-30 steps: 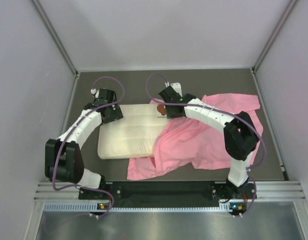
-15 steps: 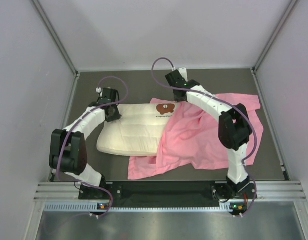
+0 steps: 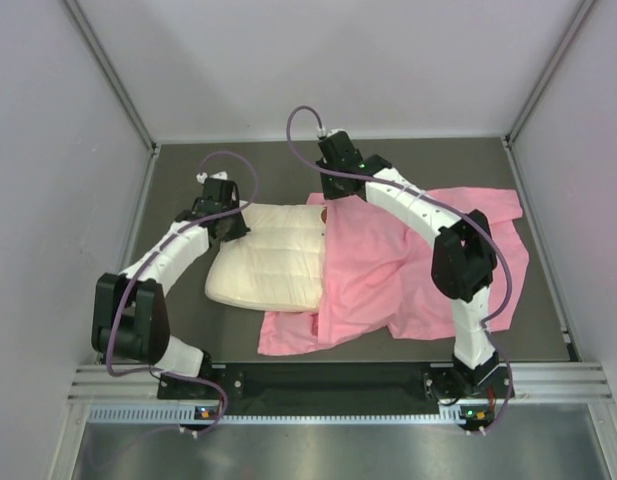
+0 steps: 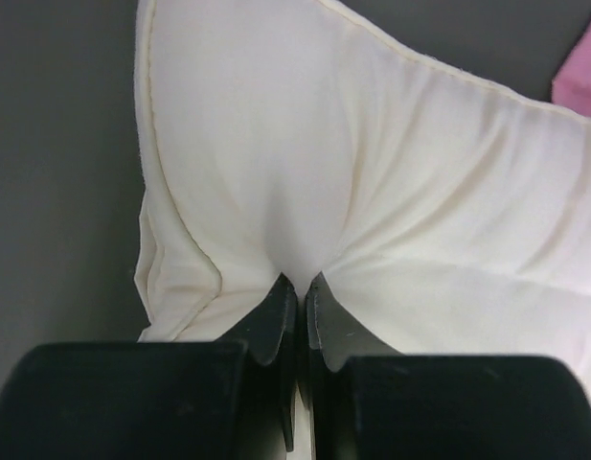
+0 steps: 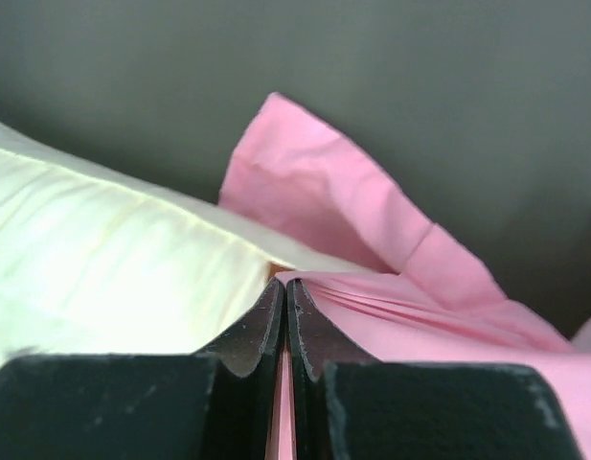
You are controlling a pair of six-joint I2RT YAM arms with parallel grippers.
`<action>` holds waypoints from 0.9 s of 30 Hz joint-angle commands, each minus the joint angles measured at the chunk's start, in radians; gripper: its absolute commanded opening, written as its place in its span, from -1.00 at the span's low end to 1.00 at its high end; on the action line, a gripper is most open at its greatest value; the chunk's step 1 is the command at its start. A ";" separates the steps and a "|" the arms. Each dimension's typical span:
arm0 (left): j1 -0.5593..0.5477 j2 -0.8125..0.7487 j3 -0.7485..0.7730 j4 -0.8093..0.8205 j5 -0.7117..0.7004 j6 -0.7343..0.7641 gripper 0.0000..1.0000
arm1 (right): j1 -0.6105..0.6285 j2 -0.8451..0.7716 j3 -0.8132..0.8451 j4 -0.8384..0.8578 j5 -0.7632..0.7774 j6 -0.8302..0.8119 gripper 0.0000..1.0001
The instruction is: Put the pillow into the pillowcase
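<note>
The cream-white quilted pillow [image 3: 273,258] lies left of centre on the dark table, its right end under the pink pillowcase [image 3: 408,265]. My left gripper [image 3: 226,222] sits at the pillow's far-left corner, shut on a pinched fold of the pillow [image 4: 305,182]. My right gripper [image 3: 333,188] is at the far edge of the pillowcase, shut on its pink hem [image 5: 391,307], which lies over the pillow [image 5: 113,278]. The pillow's brown print is almost fully covered by the pink fabric.
The pillowcase spreads rumpled toward the right wall and the near edge [image 3: 288,335]. Grey walls close in the dark table [image 3: 188,320] on the left, right and far sides. A metal rail [image 3: 338,380] carries the arm bases at the near edge.
Both grippers closed. The right one drew the pink hem left over the pillow's print. The left one pinched the pillow's corner, and the pillow shifted right and bunched.
</note>
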 commanded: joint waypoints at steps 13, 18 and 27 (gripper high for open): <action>-0.192 -0.301 0.015 0.075 0.242 -0.145 -0.99 | 0.108 -0.148 0.149 -0.023 -0.259 0.034 -1.00; -0.290 -0.332 0.032 0.069 0.168 -0.142 -1.00 | 0.114 -0.171 0.149 -0.037 -0.276 0.037 -1.00; -0.334 -0.427 -0.086 0.196 0.245 -0.144 -1.00 | 0.067 -0.048 0.097 -0.095 -0.192 0.048 -1.00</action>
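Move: The left hand already pinches the pillow's far left corner; the pillowcase mouth's middle lies about 27 cm to its right and 9 cm back, the pillow's middle some 11 cm right and 7 cm back. The right hand already holds the mouth's far rim; the mouth's middle lies roughly 20 cm back and 1 cm left of it, the pillow's middle about 19 cm back and 17 cm left. Left hand carries its pinched pillow corner right, up, back some 15 cm; right hand draws rim up, back. ##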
